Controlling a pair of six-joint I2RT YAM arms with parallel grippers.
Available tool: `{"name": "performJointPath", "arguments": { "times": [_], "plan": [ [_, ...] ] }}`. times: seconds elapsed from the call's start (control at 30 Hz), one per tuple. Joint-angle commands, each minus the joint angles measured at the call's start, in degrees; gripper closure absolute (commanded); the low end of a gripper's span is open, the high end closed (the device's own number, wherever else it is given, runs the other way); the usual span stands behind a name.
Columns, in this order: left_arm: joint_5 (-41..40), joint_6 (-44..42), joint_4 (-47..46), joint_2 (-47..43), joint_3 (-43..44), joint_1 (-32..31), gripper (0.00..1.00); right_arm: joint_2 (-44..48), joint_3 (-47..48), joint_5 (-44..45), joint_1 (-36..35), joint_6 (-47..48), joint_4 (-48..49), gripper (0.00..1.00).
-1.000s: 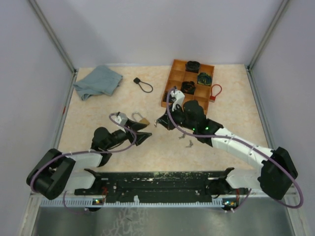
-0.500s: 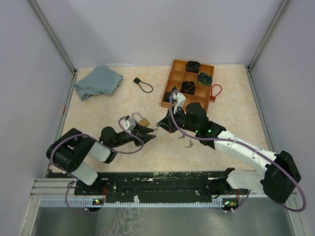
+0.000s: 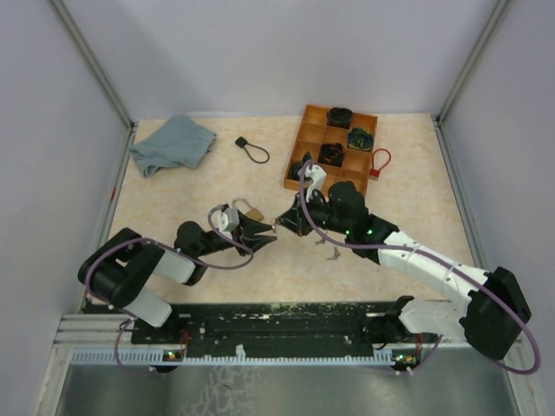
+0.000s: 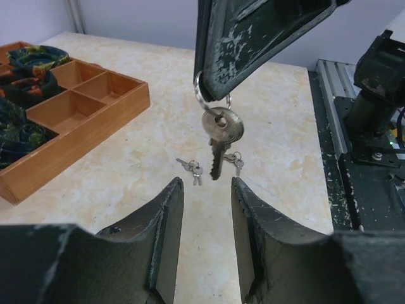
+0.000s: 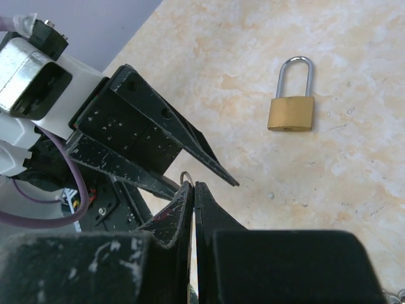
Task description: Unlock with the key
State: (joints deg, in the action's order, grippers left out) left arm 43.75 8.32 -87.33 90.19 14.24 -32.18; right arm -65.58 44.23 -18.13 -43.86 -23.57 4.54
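Observation:
A brass padlock [image 3: 251, 211] [image 5: 291, 107] with a steel shackle lies flat on the table, touched by neither gripper. My right gripper [image 3: 279, 222] [image 5: 193, 185] is shut on a ring, and a silver key [image 4: 221, 130] hangs from that ring, blade down, above the table. My left gripper [image 3: 266, 236] [image 4: 207, 183] points at the key from close by, just below its tip. Its jaws stand partly open with nothing between them. In the right wrist view the left gripper's black fingers [image 5: 171, 136] sit just ahead of my shut fingertips.
Two small loose key sets [image 4: 193, 168] [image 4: 235, 159] lie on the table near the right arm. A wooden compartment tray [image 3: 299, 147] [image 4: 95, 120] holding locks stands at the back right, a red lock [image 3: 380, 162] beside it. A blue cloth [image 3: 173, 143] and a black cable lock [image 3: 251, 149] lie at the back left.
The left arm has swung in and brought its gripper up to the right gripper's tips, and its jaws have narrowed. The right gripper still holds the key, almost unmoved.

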Motion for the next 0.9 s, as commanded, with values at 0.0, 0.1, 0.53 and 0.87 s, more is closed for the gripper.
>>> {"name": "performJointPath", "arguments": {
  "times": [0.0, 0.1, 0.53, 0.87],
  "plan": [
    [3.3, -0.2, -15.2, -2.8, 1.3, -0.8, 0.58, 1.8, 0.1, -1.1, -0.4, 1.0, 2.9, 1.0],
    [3.4, 0.2, -15.2, -3.6, 1.5, -1.1, 0.59, 1.8, -0.1, -1.2, -0.5, 1.0, 3.0, 1.0],
    [2.0, 1.2, -15.2, -3.9, 1.7, -1.5, 0.82, 2.9, -1.0, -0.1, -0.5, 1.5, 1.7, 1.0],
    [1.3, -3.5, -7.5, -7.1, 1.1, -1.5, 1.0, 6.3, -1.9, 5.1, -0.4, 4.2, -3.8, 1.0]
  ]
}}
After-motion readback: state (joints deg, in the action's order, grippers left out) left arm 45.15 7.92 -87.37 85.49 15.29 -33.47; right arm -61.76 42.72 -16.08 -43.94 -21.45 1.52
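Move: The key hangs from the right hand's shut fingertips, about 1 cm ahead of that hand, 3 cm to its left and 2 cm lower. From the left hand, open and facing it, the key is some 3 cm up, 1 cm back and 1 cm right. From the left hand, the padlock lies roughly 12 cm ahead, 6 cm left and 14 cm below. The loose keys lie 16 cm right of the left hand, 2 cm ahead, 15 cm below. The left fingertips pinch the key's blade from both sides. To get there the left hand rises about 2 cm and draws back 1 cm, halts while the fingers shut fully, then lifts another 1 cm. The right fingers keep their hold on the ring; late on, that hand eases some 1.5 cm to its right. ##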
